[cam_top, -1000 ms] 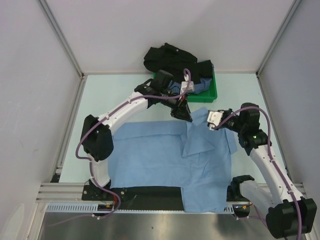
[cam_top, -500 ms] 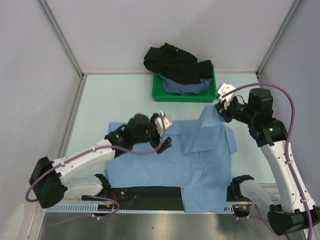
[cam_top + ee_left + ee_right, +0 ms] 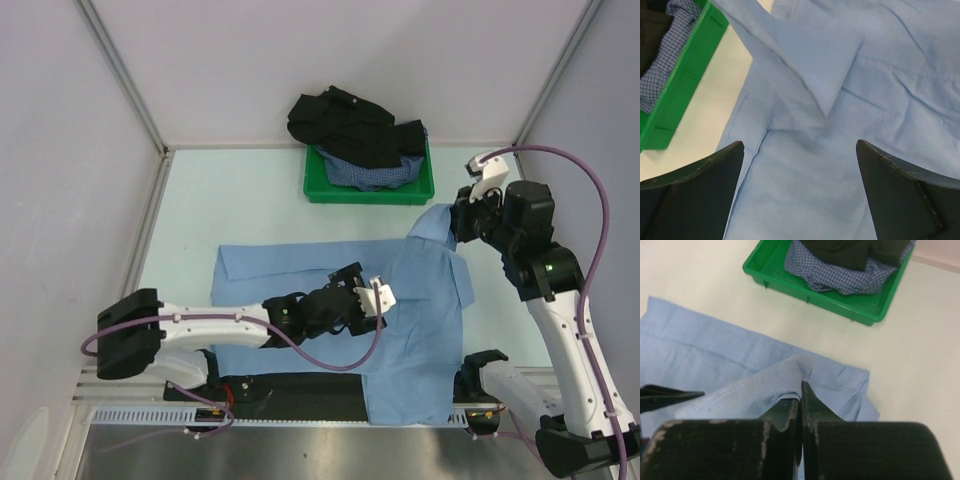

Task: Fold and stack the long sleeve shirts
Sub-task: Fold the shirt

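Observation:
A light blue long sleeve shirt (image 3: 300, 275) lies spread on the table, its lower part hanging off the near edge. My right gripper (image 3: 458, 220) is shut on a raised corner of this shirt (image 3: 740, 390) at the back right; the cloth drapes over the closed fingertips (image 3: 799, 396). My left gripper (image 3: 375, 300) hovers open over the middle of the shirt (image 3: 880, 75), with only flat cloth between its wide-apart fingers (image 3: 695, 195). A black shirt (image 3: 345, 120) and a fine-checked shirt (image 3: 375, 172) are heaped in the green tray (image 3: 318, 190).
The green tray (image 3: 805, 294) stands at the back centre, the black shirt spilling over its far rim towards the wall. Grey walls close in both sides and the back. Bare table shows left of the shirt and between the shirt and the tray (image 3: 687, 75).
My left gripper let go of the shirt near the tray, opened wide and swung down to the shirt's middle. My right gripper carried its corner up and to the back right, unfolding the flap.

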You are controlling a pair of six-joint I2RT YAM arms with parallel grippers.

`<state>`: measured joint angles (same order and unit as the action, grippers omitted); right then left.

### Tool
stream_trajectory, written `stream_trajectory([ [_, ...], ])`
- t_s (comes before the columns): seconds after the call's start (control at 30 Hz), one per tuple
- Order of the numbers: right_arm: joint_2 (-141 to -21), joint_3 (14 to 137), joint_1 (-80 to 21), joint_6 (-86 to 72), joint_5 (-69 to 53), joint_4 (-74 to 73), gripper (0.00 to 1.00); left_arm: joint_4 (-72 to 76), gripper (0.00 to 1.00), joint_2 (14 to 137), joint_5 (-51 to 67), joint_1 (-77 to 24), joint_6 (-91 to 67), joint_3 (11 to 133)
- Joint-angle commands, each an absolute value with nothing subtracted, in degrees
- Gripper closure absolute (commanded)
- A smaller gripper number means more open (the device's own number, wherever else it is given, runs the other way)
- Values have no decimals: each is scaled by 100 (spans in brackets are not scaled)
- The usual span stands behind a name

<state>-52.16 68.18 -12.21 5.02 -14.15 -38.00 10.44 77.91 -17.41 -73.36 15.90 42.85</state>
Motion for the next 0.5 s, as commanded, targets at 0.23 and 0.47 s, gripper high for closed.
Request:
stream_trajectory([
  [0.23, -4799, 7049, -1239, -948, -800, -3867, 100, 1749, 12, 8946, -3751, -7743, 1318, 5447],
  [0.47, -4579, 7075, -1239, -1099, -633, -3973, 100, 1749, 39, 9589, -4420, -7673, 1152, 5608],
])
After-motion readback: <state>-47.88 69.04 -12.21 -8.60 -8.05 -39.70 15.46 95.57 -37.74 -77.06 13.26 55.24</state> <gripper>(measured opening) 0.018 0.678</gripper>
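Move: From the left gripper, open, the lower corner of the shirt's lifted fold lies about 4 cm ahead, 7 cm to the right and 7 cm below; the shirt edge pinched in the right gripper is some 10 cm ahead, 13 cm right and 17 cm higher. The green tray stands about 24 cm straight ahead and 10 cm lower. From the right gripper, that fold corner lies roughly 6 cm back, 7 cm left and 24 cm down. Bring the left gripper right towards the lower corner of the lifted fold, rising about 2 cm, then sweep it forward and dip back down, some 5 cm in all, turning 15 degrees counter-clockwise and closing the wide-open fingers to about two thirds. With the right gripper, keep the pinch on the raised shirt edge, easing it up, back and right a couple of centimetres while turning 10 degrees clockwise. ##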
